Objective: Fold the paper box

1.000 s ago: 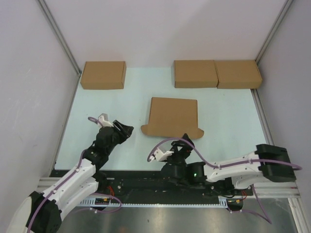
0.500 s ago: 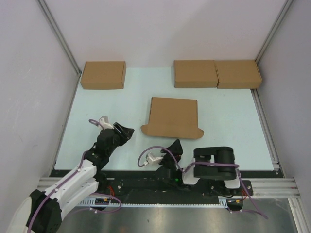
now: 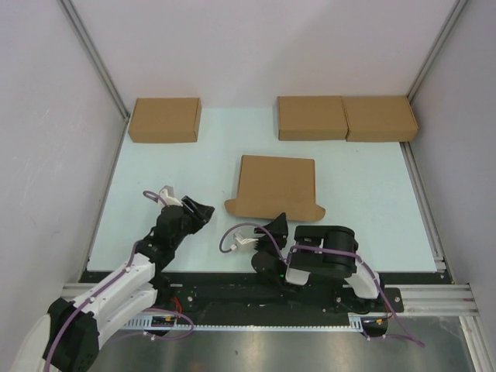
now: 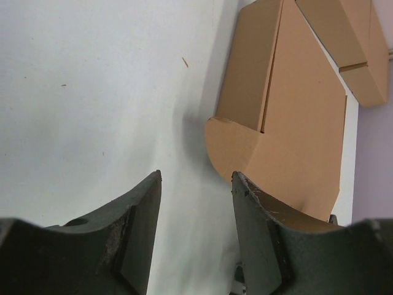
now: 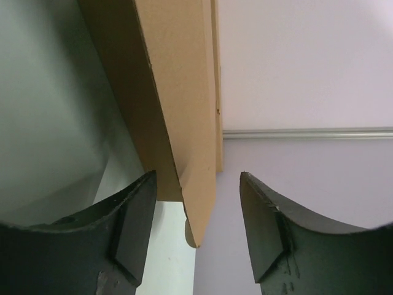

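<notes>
The paper box (image 3: 275, 188) stands in the middle of the table as a brown cardboard box with raised side walls, its lid over the top, and rounded flaps on its near edge. My right gripper (image 3: 277, 225) is at that near edge. In the right wrist view a flap of the box (image 5: 184, 92) stands edge-on between the open jaws of the right gripper (image 5: 198, 175), and neither finger touches it. My left gripper (image 3: 203, 209) hovers left of the box, open and empty. The left wrist view shows the box (image 4: 295, 123) ahead and to the right of the left gripper (image 4: 196, 178).
Three compact brown boxes sit along the far edge: one at the left (image 3: 164, 119) and two side by side at the right (image 3: 311, 117) (image 3: 380, 118). Grey walls with metal rails (image 3: 93, 58) close in both sides. The arm bases fill the near edge.
My right arm's elbow swung in from the right towards the centre, and its jaws narrowed while staying at the box's near edge. The left arm barely shifted.
</notes>
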Tool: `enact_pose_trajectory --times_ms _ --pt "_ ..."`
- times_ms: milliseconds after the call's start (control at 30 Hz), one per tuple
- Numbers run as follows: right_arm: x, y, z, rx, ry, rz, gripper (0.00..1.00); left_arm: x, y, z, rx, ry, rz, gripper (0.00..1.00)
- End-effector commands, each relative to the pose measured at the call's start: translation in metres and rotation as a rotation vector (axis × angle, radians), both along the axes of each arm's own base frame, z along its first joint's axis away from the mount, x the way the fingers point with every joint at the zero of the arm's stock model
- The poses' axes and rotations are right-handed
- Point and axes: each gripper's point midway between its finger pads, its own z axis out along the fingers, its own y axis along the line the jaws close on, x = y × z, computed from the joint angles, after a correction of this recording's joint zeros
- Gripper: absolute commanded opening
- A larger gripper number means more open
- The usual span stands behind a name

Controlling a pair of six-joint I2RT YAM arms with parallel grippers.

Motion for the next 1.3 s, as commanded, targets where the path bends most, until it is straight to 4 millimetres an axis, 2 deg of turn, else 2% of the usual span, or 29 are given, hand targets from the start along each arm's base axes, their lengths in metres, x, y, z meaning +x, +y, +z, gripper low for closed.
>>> enact_pose_trajectory --times_ms 0,133,233,400,500,533,567,700,800,833,933,967,1033,1067,1133,1167,1233,1267 --pt "0.016 0.005 0.026 0.316 -0.072 -0.012 0.59 0.006 -0.003 0.006 -0.028 -0.017 0.012 0.54" --pt "0.027 -0.001 0.025 0.329 -0.079 -0.044 0.54 0.007 -0.005 0.002 -0.030 -0.004 0.006 0.54" --pt "0.030 -0.003 0.024 0.331 -0.079 -0.055 0.45 0.008 -0.007 0.001 -0.031 0.004 0.000 0.54" --pt "0.028 0.000 0.030 0.340 -0.083 -0.046 0.27 0.008 -0.006 0.001 -0.028 0.003 0.003 0.54" --pt "0.027 0.002 0.033 0.340 -0.083 -0.039 0.12 0.008 -0.005 0.006 -0.031 -0.006 0.008 0.54" --pt "0.025 0.003 0.035 0.337 -0.084 -0.036 0.03 0.008 -0.005 0.010 -0.033 -0.013 0.010 0.54" --pt "0.023 0.003 0.036 0.337 -0.084 -0.033 0.00 0.008 -0.004 0.012 -0.032 -0.016 0.016 0.54" --pt "0.010 0.012 0.051 0.349 -0.088 -0.002 0.00 0.008 0.004 0.028 -0.037 -0.055 0.050 0.55" --pt "0.001 0.016 0.071 0.376 -0.095 0.018 0.00 0.009 0.010 0.042 -0.039 -0.092 0.079 0.55" --pt "-0.005 0.019 0.082 0.403 -0.097 0.035 0.00 0.007 0.012 0.040 -0.029 -0.080 0.087 0.56" --pt "-0.019 0.027 0.091 0.382 -0.071 0.077 0.00 0.007 0.024 0.039 -0.011 -0.074 0.149 0.56" --pt "-0.021 0.028 0.099 0.341 -0.050 0.085 0.00 0.005 0.028 0.036 -0.004 -0.058 0.166 0.56" --pt "-0.028 0.036 0.099 0.462 0.008 0.108 0.00 0.006 0.036 0.040 -0.003 -0.067 0.213 0.56" --pt "-0.031 0.041 0.108 0.337 0.101 0.141 0.00 0.006 0.039 0.042 0.000 -0.068 0.225 0.56" --pt "-0.034 0.038 0.110 0.496 0.202 0.115 0.00 0.008 0.044 0.057 0.000 -0.101 0.249 0.57" --pt "-0.036 0.034 0.119 0.502 0.186 0.114 0.00 0.009 0.049 0.062 0.011 -0.112 0.269 0.57" --pt "-0.039 0.029 0.118 0.443 0.183 0.111 0.00 0.012 0.051 0.075 0.020 -0.136 0.275 0.58" --pt "-0.042 0.029 0.114 0.424 0.193 0.117 0.00 0.013 0.052 0.075 0.023 -0.136 0.279 0.58"
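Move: From the right hand, rolled so its fingers straddle the edge, the paper box's projecting front flap is centred about 3 cm ahead, 1 cm left and level with the fingers. The middle of the box body lies some 10 cm ahead, 1 cm left and 4 cm lower. From the left hand, waiting beside the box, the flap's middle is roughly 18 cm to the right, 2 cm ahead and a little lower. Pinching the box's front flap between its upper and lower fingers, the right hand first eases about 2.5 cm forward and shuts, then lifts some 14 cm while drawing back and left, its left side rolling up nearly 30 degrees. The half-open left hand dips slightly, then goes about 4 cm up and left, turning counter-clockwise, its fingers against the box's side. ##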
